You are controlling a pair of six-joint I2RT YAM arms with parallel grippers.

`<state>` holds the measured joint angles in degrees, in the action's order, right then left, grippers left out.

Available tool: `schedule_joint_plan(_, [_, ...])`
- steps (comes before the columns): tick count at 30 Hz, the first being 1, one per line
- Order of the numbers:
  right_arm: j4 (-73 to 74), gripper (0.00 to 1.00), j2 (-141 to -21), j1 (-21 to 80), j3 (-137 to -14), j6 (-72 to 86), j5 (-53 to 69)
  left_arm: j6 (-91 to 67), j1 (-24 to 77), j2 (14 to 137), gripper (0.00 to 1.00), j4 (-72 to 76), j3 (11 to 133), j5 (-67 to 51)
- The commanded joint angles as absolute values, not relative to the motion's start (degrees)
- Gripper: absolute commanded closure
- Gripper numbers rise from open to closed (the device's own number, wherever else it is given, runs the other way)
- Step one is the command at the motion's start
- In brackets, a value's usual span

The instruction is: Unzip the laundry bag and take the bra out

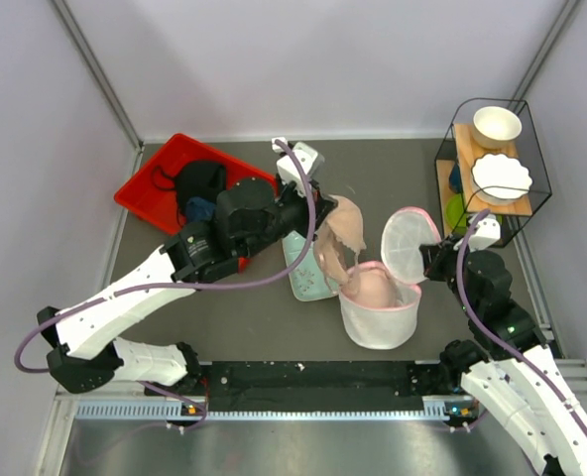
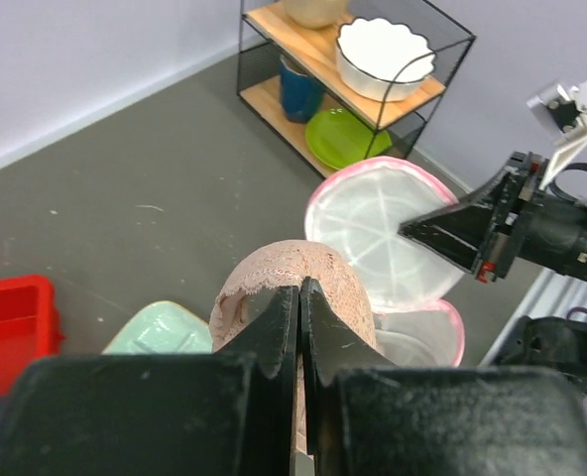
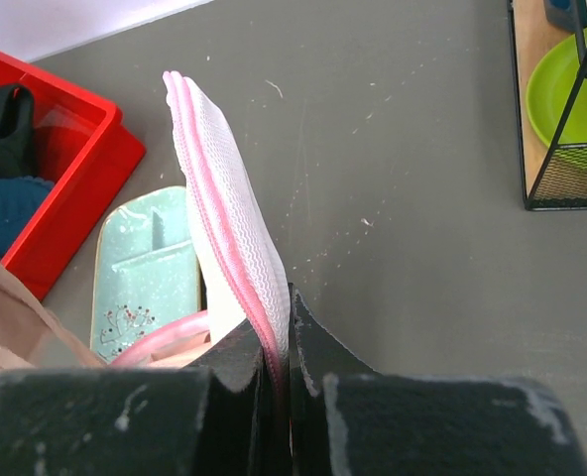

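The laundry bag [image 1: 378, 317] stands open at table centre, its round lid [image 1: 410, 244] flipped up to the right. My right gripper [image 1: 430, 260] is shut on the lid's pink edge [image 3: 236, 268]. My left gripper [image 1: 311, 220] is shut on the pale pink bra [image 1: 341, 233] and holds it up above the bag's left rim. One cup [image 1: 370, 288] still lies inside the bag. In the left wrist view the bra [image 2: 318, 273] bulges just beyond the closed fingers, with the lid [image 2: 373, 233] behind it.
A mint green tray [image 1: 303, 278] lies left of the bag. A red bin [image 1: 179, 178] with black and dark blue cloth sits back left. A wire shelf [image 1: 492, 169] with white bowls and a green plate stands back right.
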<state>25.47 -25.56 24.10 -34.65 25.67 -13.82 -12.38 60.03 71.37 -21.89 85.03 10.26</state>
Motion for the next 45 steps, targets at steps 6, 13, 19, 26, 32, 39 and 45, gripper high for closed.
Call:
schedule_joint_plan(6, [24.6, 1.0, -25.3, 23.9, -37.4, 26.5, -13.8, -6.8, 59.1, 67.3, 1.0, -20.4, 90.0, 21.6])
schedule_joint_plan(13, [24.6, 1.0, -25.6, 23.9, -37.4, 26.6, -13.6, -1.2, 58.9, 66.3, 1.0, -16.9, 93.2, 27.6])
schedule_joint_plan(19, [24.6, 1.0, -25.7, 23.9, -37.4, 26.6, -13.4, 6.2, 58.9, 65.2, 1.0, -8.2, 94.8, 36.4])
schedule_joint_plan(26, [24.6, 1.0, -25.8, 23.8, -37.7, 26.6, -13.2, 20.2, 57.7, 67.5, 1.0, -0.4, 98.6, 46.5])
schedule_joint_plan(32, [24.6, 1.0, -25.9, 23.9, -37.7, 26.8, -12.6, 17.4, 46.5, 72.0, 1.0, -10.1, 106.3, 42.6])
schedule_joint_plan(39, [24.7, 1.0, -25.9, 23.9, -37.5, 26.9, -12.6, 8.6, 29.6, 77.2, 1.0, -19.8, 111.6, 33.4])
schedule_joint_plan(45, [24.7, 1.0, -26.4, 23.9, -37.3, 26.5, -13.0, -1.6, 16.6, 80.2, 1.0, -23.0, 109.9, 23.1])
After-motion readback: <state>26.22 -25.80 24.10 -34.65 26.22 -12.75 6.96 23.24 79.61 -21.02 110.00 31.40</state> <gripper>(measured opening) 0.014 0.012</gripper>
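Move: The left hand has the bra pinched, hanging below it; the red basket it is taken to lies about 27 cm to its left, 20 cm ahead and 37 cm below. The laundry bag stands some 12 cm right and 7 cm back, 33 cm below; the green tray is about 3 cm ahead, 3 cm left and 40 cm down. From the right hand, which still grips the bag's lid, the basket is roughly 50 cm left, 18 cm ahead, 19 cm below. Left hand carries the pinched bra some 27 cm left, forward and up over the red basket, turning counter-clockwise. ##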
